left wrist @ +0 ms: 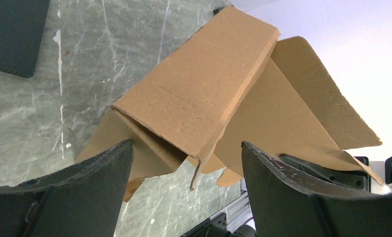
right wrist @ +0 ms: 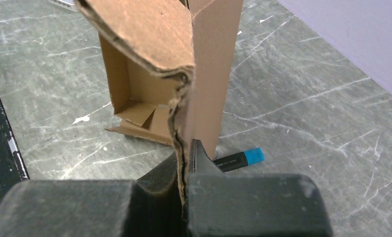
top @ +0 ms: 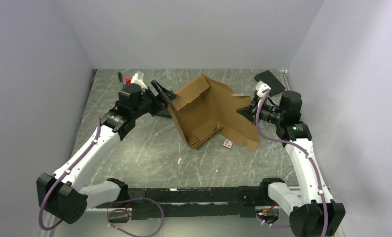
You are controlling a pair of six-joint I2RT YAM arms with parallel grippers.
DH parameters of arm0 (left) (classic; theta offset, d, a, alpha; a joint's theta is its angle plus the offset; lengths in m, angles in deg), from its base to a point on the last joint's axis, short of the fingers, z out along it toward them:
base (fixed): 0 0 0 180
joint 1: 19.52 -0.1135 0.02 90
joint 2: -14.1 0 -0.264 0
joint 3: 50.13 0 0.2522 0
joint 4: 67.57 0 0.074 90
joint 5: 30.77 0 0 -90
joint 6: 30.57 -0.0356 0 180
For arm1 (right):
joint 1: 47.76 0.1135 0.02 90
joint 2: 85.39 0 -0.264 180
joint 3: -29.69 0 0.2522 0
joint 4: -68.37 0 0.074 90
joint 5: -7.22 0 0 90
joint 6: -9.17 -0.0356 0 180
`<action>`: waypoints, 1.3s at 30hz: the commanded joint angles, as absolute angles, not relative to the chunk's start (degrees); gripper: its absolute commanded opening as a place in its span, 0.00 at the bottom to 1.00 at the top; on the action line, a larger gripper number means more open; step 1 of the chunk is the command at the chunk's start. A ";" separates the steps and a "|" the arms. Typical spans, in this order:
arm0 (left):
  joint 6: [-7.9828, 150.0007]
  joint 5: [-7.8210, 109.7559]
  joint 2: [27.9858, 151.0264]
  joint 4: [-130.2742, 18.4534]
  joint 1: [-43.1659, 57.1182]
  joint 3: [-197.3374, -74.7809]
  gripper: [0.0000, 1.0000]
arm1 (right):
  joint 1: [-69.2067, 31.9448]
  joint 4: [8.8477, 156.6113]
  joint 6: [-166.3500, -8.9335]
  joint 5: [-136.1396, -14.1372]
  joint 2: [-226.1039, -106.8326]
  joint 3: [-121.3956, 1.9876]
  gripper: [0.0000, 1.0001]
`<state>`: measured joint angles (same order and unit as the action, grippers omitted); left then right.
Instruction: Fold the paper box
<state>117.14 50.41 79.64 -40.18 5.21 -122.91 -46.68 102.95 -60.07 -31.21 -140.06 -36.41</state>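
The paper box [top: 209, 111], brown corrugated cardboard, stands tilted and half unfolded in the middle of the table, with its flaps spread to the right. My left gripper [top: 167, 96] is at its upper left wall. In the left wrist view this gripper [left wrist: 186, 158] is open, and a folded corner of the box [left wrist: 199, 98] reaches into the wide gap between the fingers [left wrist: 85, 187]. My right gripper [top: 246, 112] is at the box's right flap. In the right wrist view it [right wrist: 184, 158] is shut on the ragged edge of a cardboard panel [right wrist: 214, 74].
A flat black box [top: 269, 80] lies at the back right, and another [left wrist: 14, 34] lies near the left arm. A small red item sits behind the left gripper. A blue-capped marker [right wrist: 238, 159] lies under the box. A red label [top: 227, 143] lies on the table.
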 commanded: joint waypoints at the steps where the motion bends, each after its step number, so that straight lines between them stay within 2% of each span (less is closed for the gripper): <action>1: 115.58 51.67 80.27 -41.06 7.17 -125.05 0.84 | -46.00 99.46 -60.61 -31.19 -139.88 -36.10 0.00; 6: 111.36 51.87 80.49 -41.59 9.35 -124.98 0.85 | -45.78 99.19 -60.79 -31.97 -140.15 -35.93 0.00; 10: 108.14 56.46 81.77 -37.20 11.20 -126.98 0.84 | -45.50 99.23 -60.82 -31.70 -140.27 -35.93 0.00; 22: 102.16 73.31 87.57 -29.80 15.45 -133.98 0.67 | -44.89 99.71 -60.27 -30.14 -140.06 -35.76 0.00; 32: 97.84 80.26 91.34 -29.20 17.26 -137.10 0.55 | -44.13 99.71 -60.35 -29.12 -139.79 -35.49 0.00; 36: 94.52 83.02 91.34 -30.67 17.38 -136.44 0.46 | -43.91 99.54 -60.66 -28.49 -139.81 -35.32 0.00; 39: 92.52 84.80 92.13 -31.48 17.39 -136.57 0.45 | -43.77 99.38 -60.90 -28.01 -139.90 -35.23 0.00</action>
<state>96.77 79.76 91.35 -29.12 17.14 -134.52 -44.53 101.73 -60.51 -31.67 -140.52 -35.69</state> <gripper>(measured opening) 0.457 0.018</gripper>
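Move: My open left hand has the box's near-left upper corner roughly 2 cm ahead, 2 cm to its right and 4 cm below. The box's top flap runs outward from that corner, its middle about 3 cm ahead and 8 cm right of this hand, at the corner's height. The black case lies on the table some 8 cm ahead, 4 cm left and 24 cm down. From my right hand, that corner is about 6 cm ahead, 26 cm left and 2 cm lower. I sink my left hand about 3.5 cm onto the box's near-left corner, first swinging some 2 cm right and slightly back, then reaching forward about 4 cm and easing back left. As it goes I roll it some 35 degrees, left side up, and half close the fingers around the corner. My right hand stays nearly in place, keeping its pinch on the right panel's edge. ##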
